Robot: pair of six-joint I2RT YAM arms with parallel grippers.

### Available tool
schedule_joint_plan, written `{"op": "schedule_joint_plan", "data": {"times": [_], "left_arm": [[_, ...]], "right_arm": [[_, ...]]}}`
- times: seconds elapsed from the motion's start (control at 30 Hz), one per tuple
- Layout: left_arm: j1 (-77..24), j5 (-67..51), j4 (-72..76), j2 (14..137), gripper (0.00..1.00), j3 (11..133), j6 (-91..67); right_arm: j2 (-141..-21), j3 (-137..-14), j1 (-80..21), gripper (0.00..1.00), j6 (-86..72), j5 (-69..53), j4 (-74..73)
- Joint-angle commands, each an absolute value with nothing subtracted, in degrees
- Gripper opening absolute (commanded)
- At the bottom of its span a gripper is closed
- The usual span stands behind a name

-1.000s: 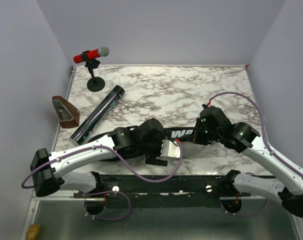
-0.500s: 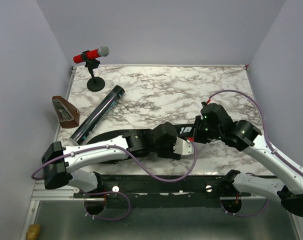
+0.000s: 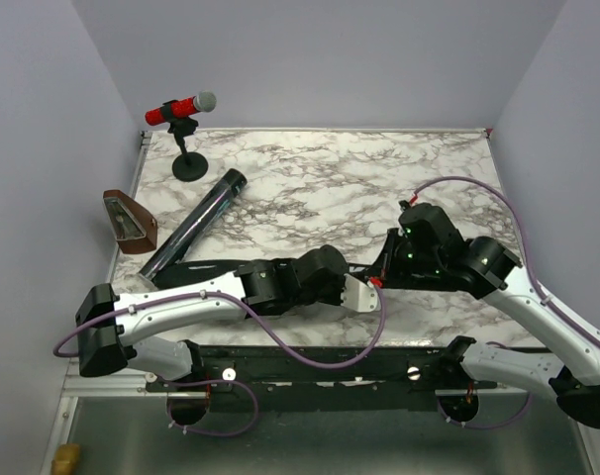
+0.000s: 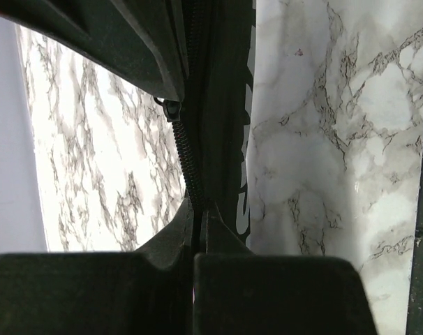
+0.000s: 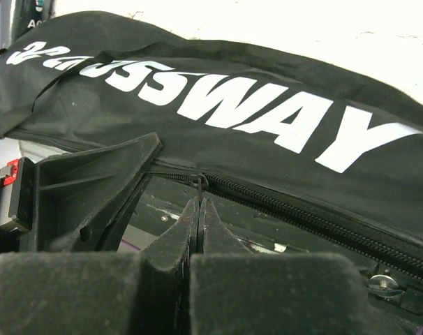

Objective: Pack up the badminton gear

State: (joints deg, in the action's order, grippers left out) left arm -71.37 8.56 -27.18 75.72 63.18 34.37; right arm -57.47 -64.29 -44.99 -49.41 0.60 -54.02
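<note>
The black bag (image 3: pixel 206 267) lettered "CROSSWAY" (image 5: pixel 232 98) lies along the near edge of the table, mostly under both arms. My left gripper (image 3: pixel 371 287) (image 4: pixel 200 209) is shut on the bag's zipper line (image 4: pixel 187 157), just below a small slider (image 4: pixel 171 110). Close beside it, my right gripper (image 3: pixel 387 265) (image 5: pixel 199 202) is shut on the zipper pull (image 5: pixel 199 183), with the bag's edge lifted. A long black tube (image 3: pixel 196 223) lies slanted on the table to the left of the bag.
A red microphone on a black stand (image 3: pixel 181 111) is at the back left corner. A brown wedge (image 3: pixel 130 220) sits at the table's left edge (image 3: pixel 132 198). Marble table top (image 3: pixel 330 178) stretches behind the arms.
My left gripper has slid right along the bag toward the right gripper and gone from open to shut on the zipper line. The right gripper has shifted only slightly.
</note>
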Motion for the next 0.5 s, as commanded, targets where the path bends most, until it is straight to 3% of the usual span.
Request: {"op": "schedule_joint_plan", "data": {"times": [0.0,0.47], "left_arm": [[-71.7,9.8,-28.8,72.3,0.00,61.5,34.3],[-64.2,1.8,-39.6,69.0,0.00,65.1,32.6]], "right_arm": [[-57.6,-68.6,-44.8,0.00,-47.6,6.0,-57.7],[-54.8,-76.7,-44.8,0.01,-46.9,17.9,-72.2]]}}
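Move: The zipper pull of the black bag is already in the right hand's shut fingertips, about 1 cm below the hand point. The zipper's open run begins there, its near stretch some 5 cm to the right, 2 cm back and 3 cm lower; the lettering's final Y lies roughly 7 cm right and 3 cm ahead. From the left hand, pinching the bag's edge behind the pull, the pull is some 3 cm right, 1 cm ahead and 2 cm up. The zipper pull is drawn along the bag's edge past the Y, away from the left gripper: the right hand, keeping its pinch, speeds up to its right for about 4.5 cm while rising 3 cm and tilting some 10 degrees. Against this the left hand keeps the bag's edge pinched, lifting 1 cm first and then drawing about 3 cm left. ##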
